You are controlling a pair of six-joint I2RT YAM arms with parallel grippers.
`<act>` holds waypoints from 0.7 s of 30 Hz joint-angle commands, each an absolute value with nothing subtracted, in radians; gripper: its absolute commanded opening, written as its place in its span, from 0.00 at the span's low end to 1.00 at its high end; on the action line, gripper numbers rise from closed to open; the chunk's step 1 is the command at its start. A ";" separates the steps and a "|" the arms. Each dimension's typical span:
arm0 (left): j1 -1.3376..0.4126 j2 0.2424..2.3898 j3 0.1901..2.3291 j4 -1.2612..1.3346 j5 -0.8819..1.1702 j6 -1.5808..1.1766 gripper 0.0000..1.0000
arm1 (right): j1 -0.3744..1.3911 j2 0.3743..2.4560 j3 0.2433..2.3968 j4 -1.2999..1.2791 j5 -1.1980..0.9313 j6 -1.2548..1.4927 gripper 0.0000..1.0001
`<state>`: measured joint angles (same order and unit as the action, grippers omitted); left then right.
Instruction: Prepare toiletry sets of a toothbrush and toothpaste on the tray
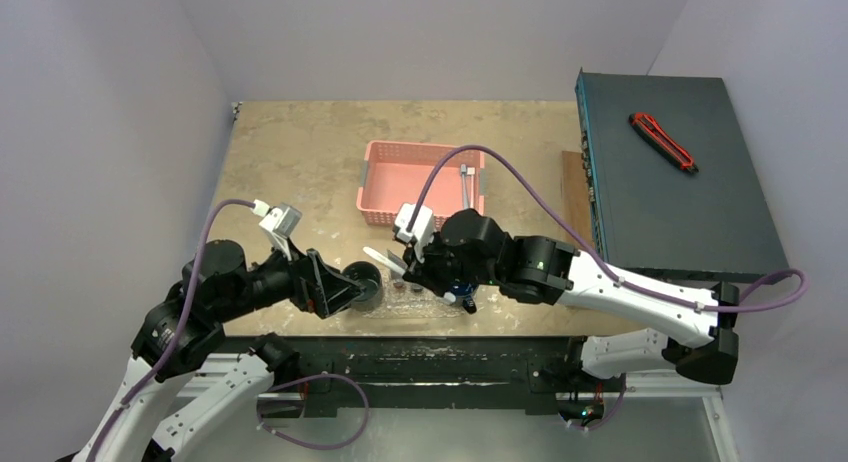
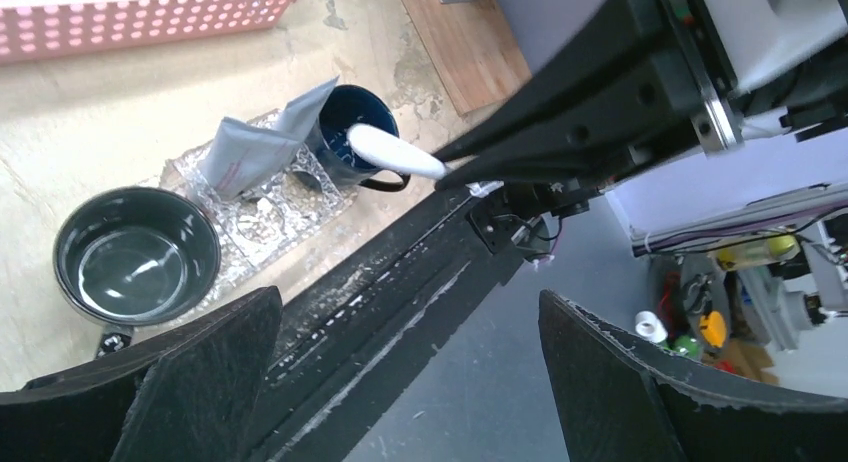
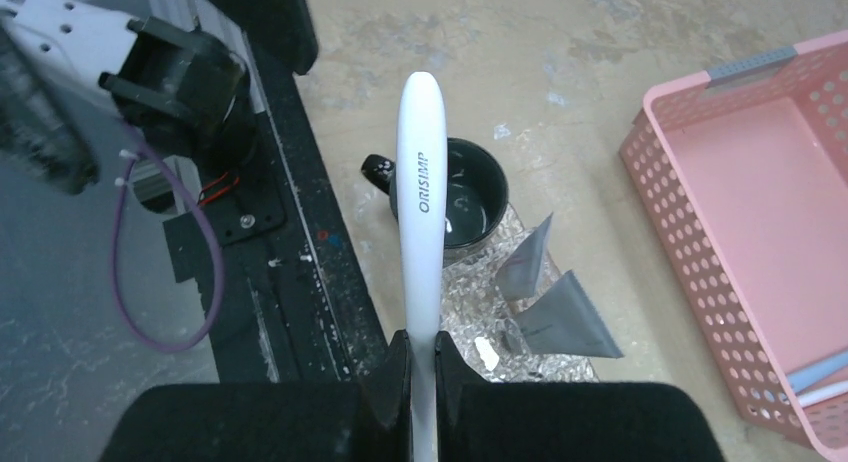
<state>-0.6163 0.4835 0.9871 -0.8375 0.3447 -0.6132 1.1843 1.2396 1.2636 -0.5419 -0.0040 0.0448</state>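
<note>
My right gripper (image 1: pixel 403 268) (image 3: pixel 422 367) is shut on a white toothbrush (image 3: pixel 420 182) (image 1: pixel 381 260), which it holds level above the tray's left end. The see-through tray (image 3: pixel 470 307) (image 2: pixel 255 207) lies at the table's front edge. On it stand a dark mug (image 3: pixel 465 197) (image 2: pixel 135 257), a navy mug (image 2: pixel 345 132) and grey toothpaste tubes (image 3: pixel 570 320) (image 2: pixel 262 147), one of them leaning on the navy mug. Close beside the dark mug (image 1: pixel 367 278), over the table's front edge, my left gripper (image 1: pixel 362 294) (image 2: pixel 410 372) stands open with nothing in it.
A pink mesh basket (image 1: pixel 400 187) (image 3: pixel 740 252) behind the tray holds more pale brushes (image 1: pixel 466 182) (image 3: pixel 820 377). A large dark box (image 1: pixel 670 202) at the right carries a red utility knife (image 1: pixel 662 142). A wooden board (image 1: pixel 572 192) lies beside the box.
</note>
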 commanded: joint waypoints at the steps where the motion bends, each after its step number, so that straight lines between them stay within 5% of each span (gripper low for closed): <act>1: -0.612 0.508 1.026 -0.856 0.344 -0.740 1.00 | 1.248 1.157 1.231 -0.454 0.076 -0.026 0.00; 21: -0.612 0.511 1.053 -0.878 0.370 -0.811 0.97 | 1.395 1.236 1.302 -0.404 0.072 -0.092 0.00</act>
<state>-0.6163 0.5194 1.0191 -0.8875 0.3492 -0.8200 1.3823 1.2255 1.2381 -0.4564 0.0940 -0.0692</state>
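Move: The toothbrush is already in the right fingers, its bare handle pointing left; the handle's middle lies about 7 cm to the right of the left hand point, 4 cm ahead and slightly below. The open left gripper is some 10 cm left of the right hand, 3 cm back and roughly 2 cm higher. About 20 cm beneath the right hand, the toothpaste tubes lie 2 cm back; the green mug is 9 cm left and 6 cm back. The toothbrush, still pinched in the right hand, is carried back some 5 cm, at first rising 2–3 cm, then swinging left and sinking a little, while turning roughly 10 degrees counter-clockwise, to bring its handle end up to the left gripper's opening. The left hand practically stays in place, fingers wide open, rolling its wrist a bit over 10 degrees; neither gripper opens or closes. ##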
